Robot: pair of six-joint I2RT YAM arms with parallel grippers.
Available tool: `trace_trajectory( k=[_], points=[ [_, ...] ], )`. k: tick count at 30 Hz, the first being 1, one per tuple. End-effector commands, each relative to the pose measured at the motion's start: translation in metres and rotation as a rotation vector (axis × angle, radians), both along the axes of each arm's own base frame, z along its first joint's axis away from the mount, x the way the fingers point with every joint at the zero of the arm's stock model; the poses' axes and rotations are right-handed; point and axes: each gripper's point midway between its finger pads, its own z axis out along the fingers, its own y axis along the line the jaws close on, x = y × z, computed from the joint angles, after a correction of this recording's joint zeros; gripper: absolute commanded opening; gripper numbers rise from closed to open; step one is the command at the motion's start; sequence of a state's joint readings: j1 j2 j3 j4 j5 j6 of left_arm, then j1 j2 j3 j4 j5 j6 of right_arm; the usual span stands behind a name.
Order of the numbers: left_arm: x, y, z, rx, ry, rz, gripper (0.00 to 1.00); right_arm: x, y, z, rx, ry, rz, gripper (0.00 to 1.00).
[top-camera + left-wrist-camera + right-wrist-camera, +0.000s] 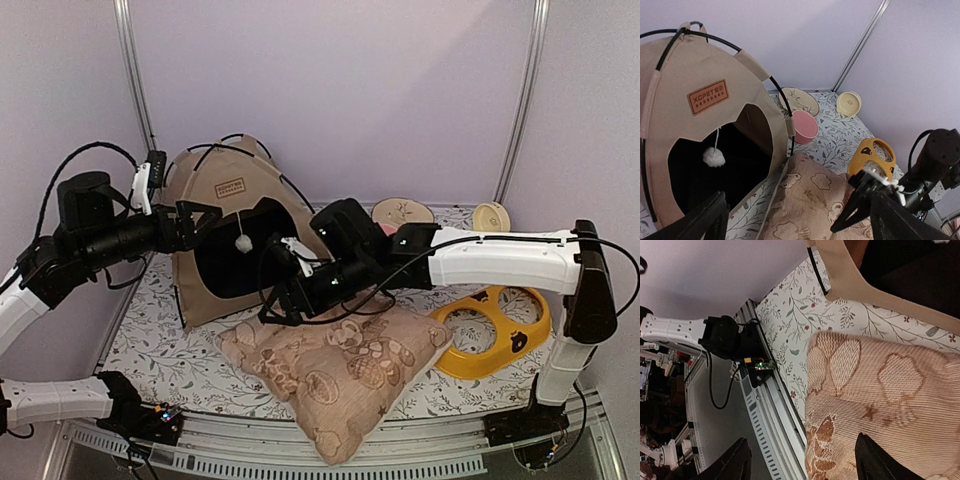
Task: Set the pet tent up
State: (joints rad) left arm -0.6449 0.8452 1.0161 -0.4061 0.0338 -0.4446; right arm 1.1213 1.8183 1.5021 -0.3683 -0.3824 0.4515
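The pet tent [228,205] stands upright at the back left, tan fabric stretched over thin black poles [755,62]. It has a brown label [708,96] and a white pom-pom [714,157] hanging in its dark doorway. My left gripper [205,228] hovers in front of the doorway, open and holding nothing [800,231]. My right gripper [278,300] is low at the doorway's right side, over the far left corner of the pillow [335,365]. It is open [805,466], and the pillow's edge [880,390] lies beneath its fingers.
A yellow two-hole bowl stand [497,335] lies at the right. A cream plate [403,212], a pink bowl [805,126] and a pale yellow bowl [491,216] sit behind. The pillow overhangs the table's near rail [775,410].
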Motion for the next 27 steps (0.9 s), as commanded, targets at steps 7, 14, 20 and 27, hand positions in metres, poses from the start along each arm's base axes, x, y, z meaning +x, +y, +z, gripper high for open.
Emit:
trace_trajectory(
  k=[7, 14, 20, 27],
  points=[
    [-0.064, -0.012, -0.12, 0.014, 0.37, -0.116, 0.98, 0.06, -0.1, 0.029, -0.04, -0.116, -0.206, 0.89],
    [-0.132, -0.036, -0.197, 0.06, 0.645, -0.234, 0.95, 0.093, -0.146, -0.06, -0.192, -0.067, -0.24, 0.93],
    [-0.149, -0.054, -0.241, 0.09, 0.739, -0.269, 0.97, 0.117, -0.155, -0.113, -0.318, -0.071, -0.264, 0.94],
    [-0.134, -0.072, -0.271, 0.177, 0.743, -0.235, 0.98, 0.126, -0.163, -0.133, -0.382, -0.088, -0.293, 0.9]
  ],
)
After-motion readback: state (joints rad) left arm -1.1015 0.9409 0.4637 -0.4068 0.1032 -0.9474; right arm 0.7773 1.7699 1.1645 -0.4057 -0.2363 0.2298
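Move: The cushion I have just let go lies with its middle about 11 cm to the right of my right hand, level with it fore and aft and some 16 cm below; the yellow feeder is roughly 40 cm right and 10 cm ahead, the pink bowl 31 cm ahead and 22 cm right. From my left hand the cushion's middle is about 9 cm back, 22 cm right and 31 cm down, and the tent stands 20 cm ahead, almost straight. I drop my left hand nearly 30 cm while drawing it back some 15 cm, fingers wide open and tipping about 45 degrees downward, to the cushion's left corner. My right hand lifts a little and opens the rest of the way, swings right and forward over the cushion, then sinks steeply to its far part, fingers tilted further down; whether either hand touches the cloth can't be made out. ##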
